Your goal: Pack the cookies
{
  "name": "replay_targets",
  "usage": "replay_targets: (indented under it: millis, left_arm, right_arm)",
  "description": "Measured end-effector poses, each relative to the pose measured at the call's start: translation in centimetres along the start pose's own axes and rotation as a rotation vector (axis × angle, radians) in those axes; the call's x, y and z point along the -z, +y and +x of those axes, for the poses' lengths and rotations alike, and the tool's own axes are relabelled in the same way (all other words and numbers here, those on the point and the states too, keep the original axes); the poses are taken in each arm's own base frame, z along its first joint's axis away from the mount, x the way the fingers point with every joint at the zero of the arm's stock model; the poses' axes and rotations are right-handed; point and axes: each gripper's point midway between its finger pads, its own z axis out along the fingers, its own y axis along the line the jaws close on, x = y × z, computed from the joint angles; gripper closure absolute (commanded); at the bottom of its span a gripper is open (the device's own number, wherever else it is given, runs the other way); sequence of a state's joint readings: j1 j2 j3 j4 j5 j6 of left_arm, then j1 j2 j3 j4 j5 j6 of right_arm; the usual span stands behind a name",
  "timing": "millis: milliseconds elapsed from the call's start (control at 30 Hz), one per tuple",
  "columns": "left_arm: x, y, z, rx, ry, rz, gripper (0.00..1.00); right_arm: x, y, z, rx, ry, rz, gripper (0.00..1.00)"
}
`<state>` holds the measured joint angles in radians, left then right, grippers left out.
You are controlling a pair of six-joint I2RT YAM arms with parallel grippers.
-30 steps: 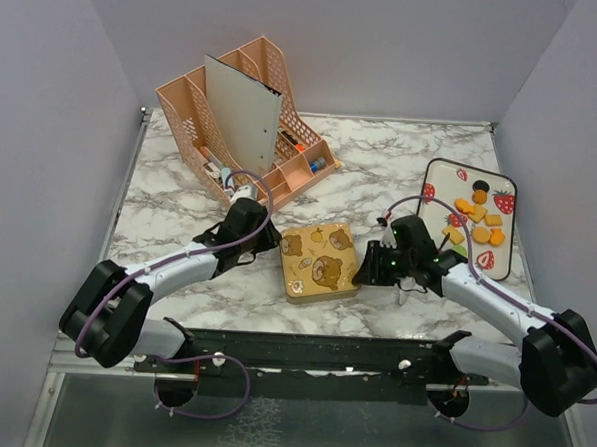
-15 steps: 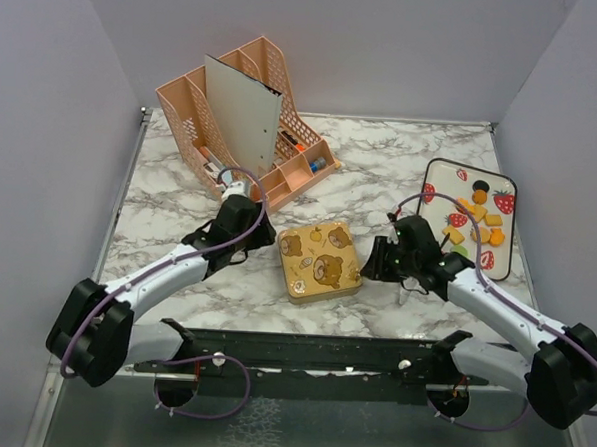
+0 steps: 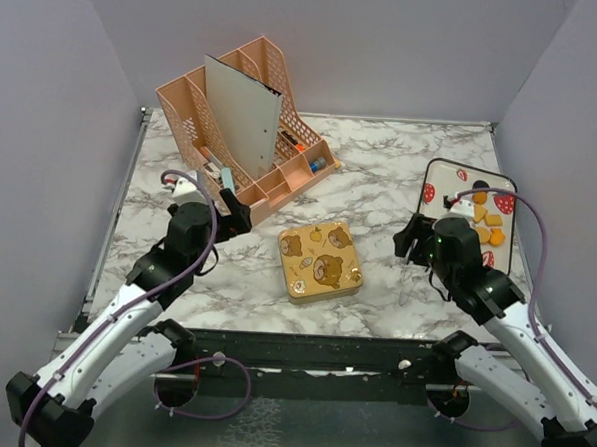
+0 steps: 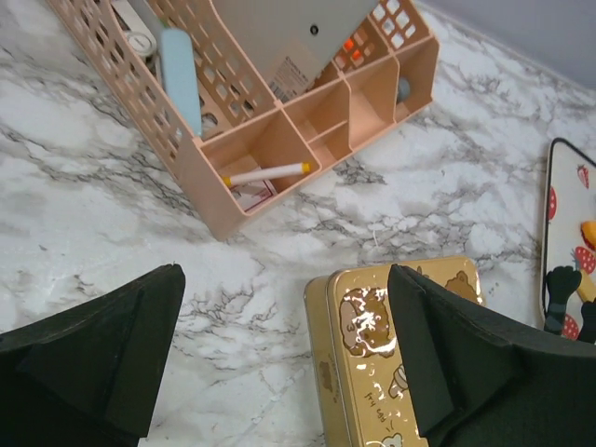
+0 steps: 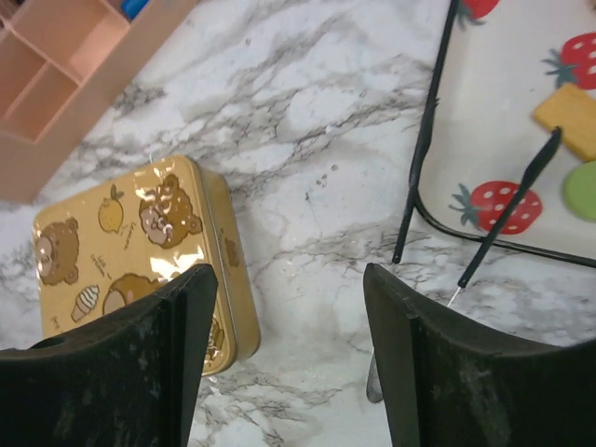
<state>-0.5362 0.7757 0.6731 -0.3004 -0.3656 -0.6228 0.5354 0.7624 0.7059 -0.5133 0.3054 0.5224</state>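
Note:
The cookies (image 3: 484,219), mostly orange pieces of mixed shapes with a dark round one, lie on a white strawberry-print tray (image 3: 447,185) at the right. A closed gold bear-print tin (image 3: 320,262) sits mid-table. My left gripper (image 3: 237,212) hovers left of the tin, open and empty. In the left wrist view the tin (image 4: 368,372) lies beside the right finger of the gripper (image 4: 284,363). My right gripper (image 3: 410,239) is open and empty, between tin and tray. In its wrist view the gripper (image 5: 289,363) is over marble with black-tipped metal utensils on it, with the tin (image 5: 130,233) left and an orange cookie (image 5: 568,116) on the tray (image 5: 503,121).
A pink mesh desk organizer (image 3: 245,131) with a grey board and small stationery stands at the back left; it also fills the top of the left wrist view (image 4: 279,130). A green round piece (image 5: 582,191) lies on the tray. Grey walls close in both sides.
Both arms have drawn back from the sides of the tin, the left one a little to the left. Both grippers have opened. The tin stays closed in place.

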Motion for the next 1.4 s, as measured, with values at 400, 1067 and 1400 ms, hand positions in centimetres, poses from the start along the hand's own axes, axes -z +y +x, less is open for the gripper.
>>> replay_targets:
  millis: [400,1067,1400]
  left_arm:
    - [7.5,2.9,-7.8,-0.038,-0.306,-0.042,0.01]
    - [11.1,8.2,-7.6,-0.090,-0.544,-0.099,0.01]
    - [10.7,8.3,-7.4,-0.104,-0.552,-0.105,0.01]
  right_arm:
    - [8.5,-3.1,-9.7,-0.036,-0.386,0.090,0.01]
    - [11.1,-8.4,-9.4,0.036,-0.523,0.271,0.00]
    - [11.6,-8.5,-9.7,0.018,-0.563,0.255,0.00]
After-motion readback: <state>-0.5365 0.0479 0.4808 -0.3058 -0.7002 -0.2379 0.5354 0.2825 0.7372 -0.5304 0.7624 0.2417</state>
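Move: The closed cookie tin stands about 19 cm to the left hand's right and some 4 cm nearer the base, about 16 cm below; the desk organiser is roughly 17 cm ahead of this hand and 3 cm right. From the right hand the tin lies about 18 cm left, 3 cm back and 14 cm down. Almost under the right hand, some 2 cm left, are the black-handled tools, and the cookie tray is about 10 cm ahead and 13 cm right. Both empty hands go on drawing apart, up and away from the closed tin: the left hand swings about 12 cm left while backing off and rising, then settles a little lower, its fingers staying wide open. The right hand sweeps some 12 cm right and about as far up with a slight draw back, opening fully on the way, and both wrists tip their fingers up by nearly 30 degrees while turning outward, the left counter-clockwise, the right clockwise. ##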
